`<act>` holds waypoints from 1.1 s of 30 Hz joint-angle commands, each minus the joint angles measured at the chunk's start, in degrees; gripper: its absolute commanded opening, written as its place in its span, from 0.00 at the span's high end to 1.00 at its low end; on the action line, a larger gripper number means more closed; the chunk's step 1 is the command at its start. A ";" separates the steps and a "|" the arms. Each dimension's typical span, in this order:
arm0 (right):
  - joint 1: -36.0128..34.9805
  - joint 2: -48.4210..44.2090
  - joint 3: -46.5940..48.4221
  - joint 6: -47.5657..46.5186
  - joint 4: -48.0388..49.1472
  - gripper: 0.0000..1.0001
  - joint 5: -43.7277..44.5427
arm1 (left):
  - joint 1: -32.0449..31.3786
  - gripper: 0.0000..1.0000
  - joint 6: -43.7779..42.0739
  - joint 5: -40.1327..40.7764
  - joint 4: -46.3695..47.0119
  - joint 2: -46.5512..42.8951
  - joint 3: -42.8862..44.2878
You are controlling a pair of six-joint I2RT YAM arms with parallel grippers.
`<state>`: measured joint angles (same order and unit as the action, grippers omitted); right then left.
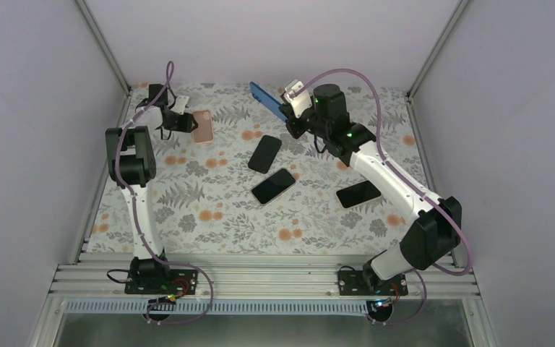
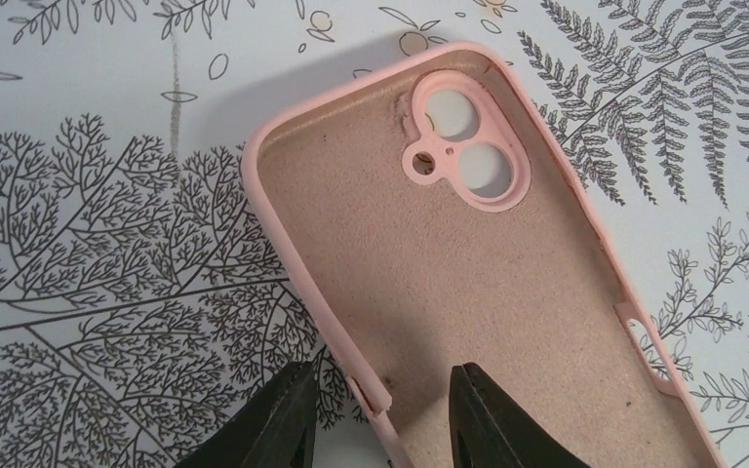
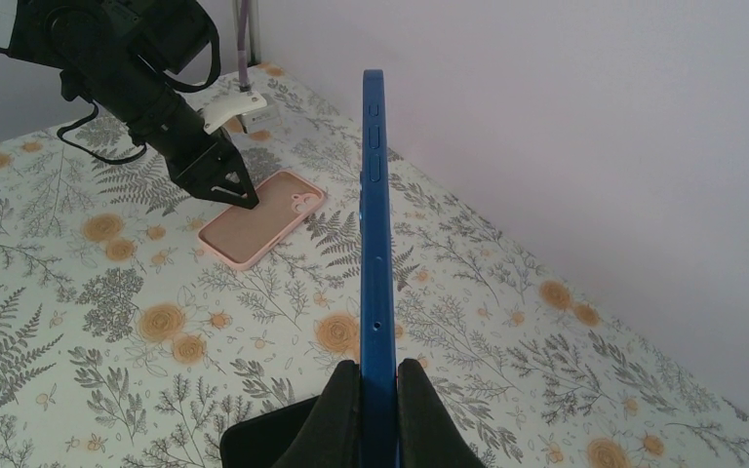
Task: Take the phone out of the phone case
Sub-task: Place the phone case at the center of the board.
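A pink phone case [image 2: 468, 283] lies inside-up and empty on the flowered cloth at the back left [image 1: 203, 126]. My left gripper [image 2: 375, 390] hangs low over the middle of its left long side, open. One finger is outside the case's left rim and the other over its lining, and neither touches it. My right gripper [image 3: 378, 375] is shut on a blue phone case [image 3: 374, 224], held edge-up in the air at the back centre [image 1: 267, 100]. I cannot tell whether a phone sits inside it. Both the pink case [image 3: 258, 216] and the left gripper [image 3: 239, 198] show in the right wrist view.
Three black phones lie screen-up on the cloth: one at centre [image 1: 265, 153], one just below it [image 1: 273, 186], one to the right [image 1: 358, 194]. Grey walls close in the back and both sides. The right arm [image 1: 383, 170] stretches diagonally over the right half.
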<state>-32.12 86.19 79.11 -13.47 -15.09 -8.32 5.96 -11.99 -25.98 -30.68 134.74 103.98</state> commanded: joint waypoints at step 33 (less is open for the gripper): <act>-2.67 2.99 10.19 -7.09 10.51 0.96 15.84 | -1.34 0.00 9.21 -13.34 0.83 -29.85 -3.61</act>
<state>-33.12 89.01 85.86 -16.56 -12.01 1.69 4.38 -6.48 -31.94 -30.81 109.54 100.18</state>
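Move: The pink phone case lies flat with its middle about 4 cm to the right of the left gripper, level with it fore and aft and 1 cm below; its left rim is between the slightly open fingers. The bare black phone lies about 30 cm right of the gripper and 12 cm back, the lower phone some 33 cm right and 25 cm back. From the right hand, the case is roughly 33 cm left, 17 cm ahead and 30 cm down. Nudge the left gripper about 1.5 cm to the right, low on the board, pushing the case along by its left rim, and pause. Then open the fingers wide and lift clear of the case some 20 cm, drawing back slightly as they tip upward. Keep the right hand's grip on the blue phone and raise it about 5 cm up and 3 cm forward. ##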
